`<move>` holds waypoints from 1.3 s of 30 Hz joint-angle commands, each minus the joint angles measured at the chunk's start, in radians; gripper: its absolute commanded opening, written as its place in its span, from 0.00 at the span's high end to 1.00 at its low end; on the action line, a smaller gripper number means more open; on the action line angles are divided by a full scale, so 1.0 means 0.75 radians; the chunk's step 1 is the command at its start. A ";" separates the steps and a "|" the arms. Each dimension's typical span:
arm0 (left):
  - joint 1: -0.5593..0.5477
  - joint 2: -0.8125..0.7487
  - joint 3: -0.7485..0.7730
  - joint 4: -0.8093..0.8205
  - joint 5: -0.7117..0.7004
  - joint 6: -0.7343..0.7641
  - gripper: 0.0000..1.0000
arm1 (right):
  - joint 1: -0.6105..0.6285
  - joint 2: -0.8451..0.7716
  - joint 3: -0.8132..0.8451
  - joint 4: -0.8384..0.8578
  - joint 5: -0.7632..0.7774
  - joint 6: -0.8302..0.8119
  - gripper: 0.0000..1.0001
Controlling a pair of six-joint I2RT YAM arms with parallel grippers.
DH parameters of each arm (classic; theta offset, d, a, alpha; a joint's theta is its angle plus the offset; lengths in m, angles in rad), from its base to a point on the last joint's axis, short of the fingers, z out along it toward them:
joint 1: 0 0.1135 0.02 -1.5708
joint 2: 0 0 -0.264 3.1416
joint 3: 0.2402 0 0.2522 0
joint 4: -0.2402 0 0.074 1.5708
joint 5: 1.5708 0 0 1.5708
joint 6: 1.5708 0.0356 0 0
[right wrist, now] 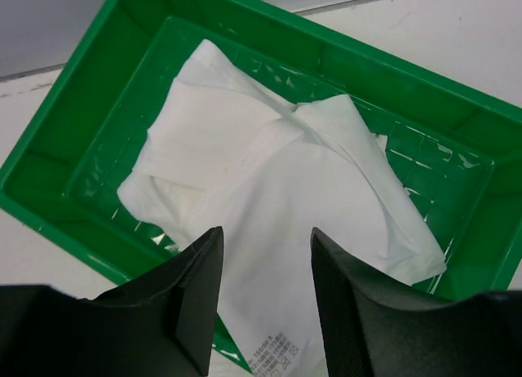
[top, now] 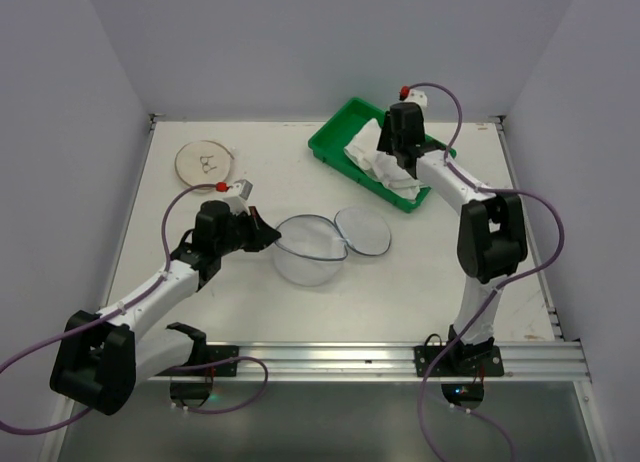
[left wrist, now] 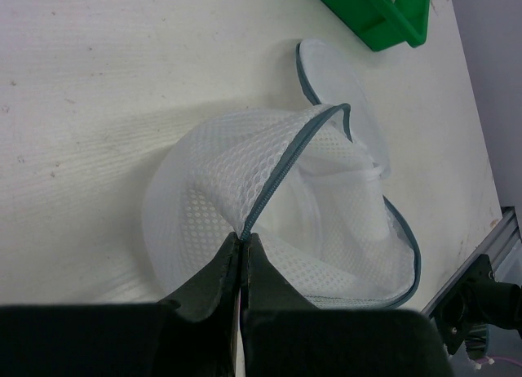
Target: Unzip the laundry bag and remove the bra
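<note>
The laundry bag [top: 312,248] lies open mid-table, its two mesh halves spread apart, nothing visible inside. My left gripper [top: 270,235] is shut on the dark zipper rim of the near half, lifting the mesh; the pinch shows in the left wrist view [left wrist: 243,237], with the bag [left wrist: 269,189] beyond it. The bra [top: 383,160], white folded fabric with a printed care label, lies in the green tray [top: 335,139]. My right gripper [top: 400,152] hovers open just above it; in the right wrist view [right wrist: 265,234] the fingers straddle the bra [right wrist: 261,173], not touching it.
A flat beige disc [top: 206,162] lies at the back left. The green tray [right wrist: 65,124] sits at the back right near the wall. An aluminium rail [top: 380,357] runs along the table's near edge.
</note>
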 commanded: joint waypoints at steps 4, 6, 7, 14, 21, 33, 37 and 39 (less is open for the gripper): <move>-0.004 -0.012 -0.005 0.043 0.015 0.016 1.00 | -0.001 -0.077 0.034 -0.145 -0.238 -0.173 0.51; -0.004 -0.019 -0.005 0.043 0.015 0.018 1.00 | -0.001 -0.085 -0.009 -0.141 -0.330 -0.216 0.51; -0.004 -0.019 -0.005 0.043 0.013 0.016 1.00 | -0.001 -0.083 -0.019 -0.135 -0.351 -0.248 0.52; -0.004 -0.010 -0.003 0.043 0.015 0.018 1.00 | 0.003 0.003 0.065 -0.291 -0.441 -0.376 0.52; -0.004 -0.012 -0.001 0.045 0.024 0.016 1.00 | 0.014 0.064 0.091 -0.354 -0.280 -0.400 0.55; -0.004 -0.021 -0.005 0.043 0.026 0.016 1.00 | 0.034 0.166 0.136 -0.287 0.031 -0.331 0.76; -0.004 -0.019 -0.005 0.043 0.026 0.018 1.00 | 0.026 0.201 0.169 -0.283 0.082 -0.324 0.76; -0.004 -0.016 -0.005 0.043 0.022 0.018 1.00 | 0.026 0.203 0.183 -0.283 0.105 -0.326 0.76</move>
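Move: The bra lies crumpled in the green box, its middle about 10 cm below the right gripper and only 1 cm or so ahead, hardly off to either side. The box's middle is some 3 cm ahead of that gripper and 11 cm below it. The bag's flap lies about 16 cm back, 7 cm left and 15 cm below. From the left gripper, still holding the bag's rim, the bra is about 27 cm ahead, 29 cm right and 7 cm lower. Lift the open right gripper slightly, then bring it down into the green box, ending about 8 cm lower, drawing back and swinging left first, then easing right and a little forward. Tip the fingers down and roll the hand's left side down, each by nearly 20 degrees, and narrow the fingers to about half their opening around the bra's near end by the tag. ##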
